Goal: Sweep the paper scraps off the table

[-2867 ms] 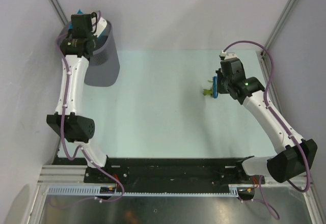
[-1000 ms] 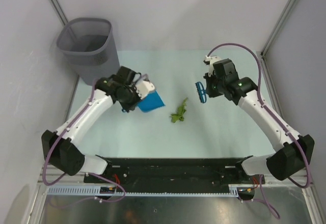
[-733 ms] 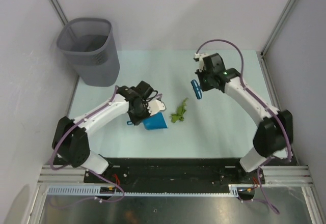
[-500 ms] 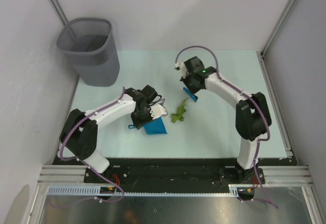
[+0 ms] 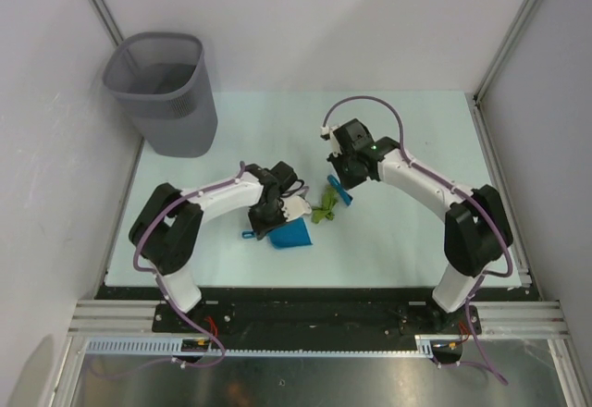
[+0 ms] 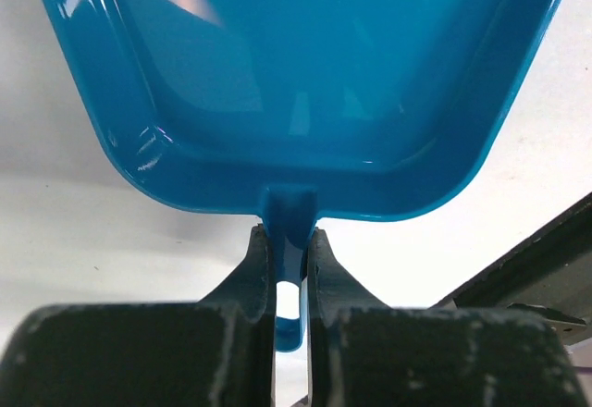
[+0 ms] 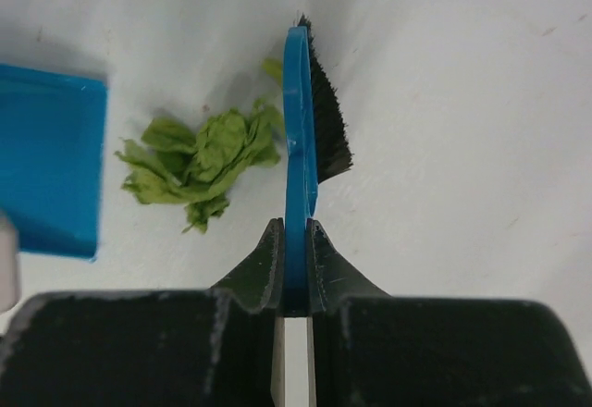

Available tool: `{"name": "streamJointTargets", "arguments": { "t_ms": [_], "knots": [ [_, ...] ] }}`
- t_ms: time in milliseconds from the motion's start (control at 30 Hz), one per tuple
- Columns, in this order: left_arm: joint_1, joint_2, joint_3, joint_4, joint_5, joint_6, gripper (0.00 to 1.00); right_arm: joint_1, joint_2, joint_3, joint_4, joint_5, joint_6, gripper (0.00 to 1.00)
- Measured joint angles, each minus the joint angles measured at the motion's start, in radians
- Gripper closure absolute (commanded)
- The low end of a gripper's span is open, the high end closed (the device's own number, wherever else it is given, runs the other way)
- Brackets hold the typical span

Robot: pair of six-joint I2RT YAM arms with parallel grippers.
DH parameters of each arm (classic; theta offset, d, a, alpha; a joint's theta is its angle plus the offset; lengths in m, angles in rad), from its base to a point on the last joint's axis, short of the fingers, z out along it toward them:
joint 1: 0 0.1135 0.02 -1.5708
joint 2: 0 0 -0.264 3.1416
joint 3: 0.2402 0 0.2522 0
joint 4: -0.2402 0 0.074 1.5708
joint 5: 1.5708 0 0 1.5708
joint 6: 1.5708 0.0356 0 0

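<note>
A small bunch of crumpled green paper scraps [image 5: 324,211] lies on the pale green table [image 5: 416,231] near its middle. My left gripper [image 5: 274,213] is shut on the handle of a blue dustpan [image 5: 292,233], which sits just left of the scraps. In the left wrist view the dustpan [image 6: 296,83] fills the top, its handle pinched in my left gripper [image 6: 289,240]. My right gripper [image 5: 348,168] is shut on a blue brush [image 5: 340,191] just right of the scraps. In the right wrist view the brush [image 7: 298,120], held by my right gripper [image 7: 294,236], stands beside the scraps [image 7: 199,153], bristles facing away from them.
A grey mesh wastebasket [image 5: 166,92] stands at the table's far left corner. Metal frame posts rise at the back left and right. The dustpan's edge [image 7: 46,157] shows at the left of the right wrist view, a short gap from the scraps.
The left arm brought the dustpan from the wastebasket down to the table, then right up to the scraps. The right arm carried the brush left and nearer, up against the scraps.
</note>
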Motion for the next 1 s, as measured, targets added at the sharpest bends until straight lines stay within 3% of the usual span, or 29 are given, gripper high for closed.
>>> {"name": "streamJointTargets", "arguments": {
  "t_ms": [200, 367, 533, 700, 1000],
  "knots": [
    [0.0, 0.027, 0.03, 0.013, 0.008, -0.007, 1.0, 0.014, -0.106, -0.12, 0.032, -0.126, 0.223, 1.0],
    [0.0, 0.039, 0.04, 0.023, 0.022, -0.006, 1.0, 0.109, -0.162, -0.176, 0.114, -0.26, 0.391, 1.0],
    [0.008, 0.035, 0.04, 0.002, 0.06, -0.007, 1.0, 0.117, -0.2, -0.196, 0.117, -0.229, 0.463, 1.0],
    [0.009, 0.028, 0.04, 0.024, 0.113, -0.006, 1.0, 0.05, -0.296, -0.197, 0.119, -0.208, 0.477, 1.0],
    [0.029, 0.019, 0.04, 0.031, 0.088, 0.01, 1.0, -0.023, -0.465, -0.196, 0.034, -0.078, 0.465, 1.0]
  ]
}}
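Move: Just beyond and to the right of the clumped paper scraps hangs the right hand with the brush: the scraps lie about 5 cm back and 4 cm left of it, some 10 cm below. The dustpan's scoop is roughly 12 cm back and 10 cm left of it, at table level. For the left hand, which holds the pan's handle, the scoop is some 6 cm straight to the right and the scraps about 13 cm right and 7 cm ahead, both slightly lower. Sweeping low, back and left, the right hand drives the brush against the scraps towards the dustpan, about 9 cm back and 7 cm left, rolling so its left side rises some 20 degrees. It then lifts about 8 cm while swinging 8 cm right and a little forward, turning clockwise, brush still gripped. The left hand keeps hold of the pan and edges it about 2 cm right. ##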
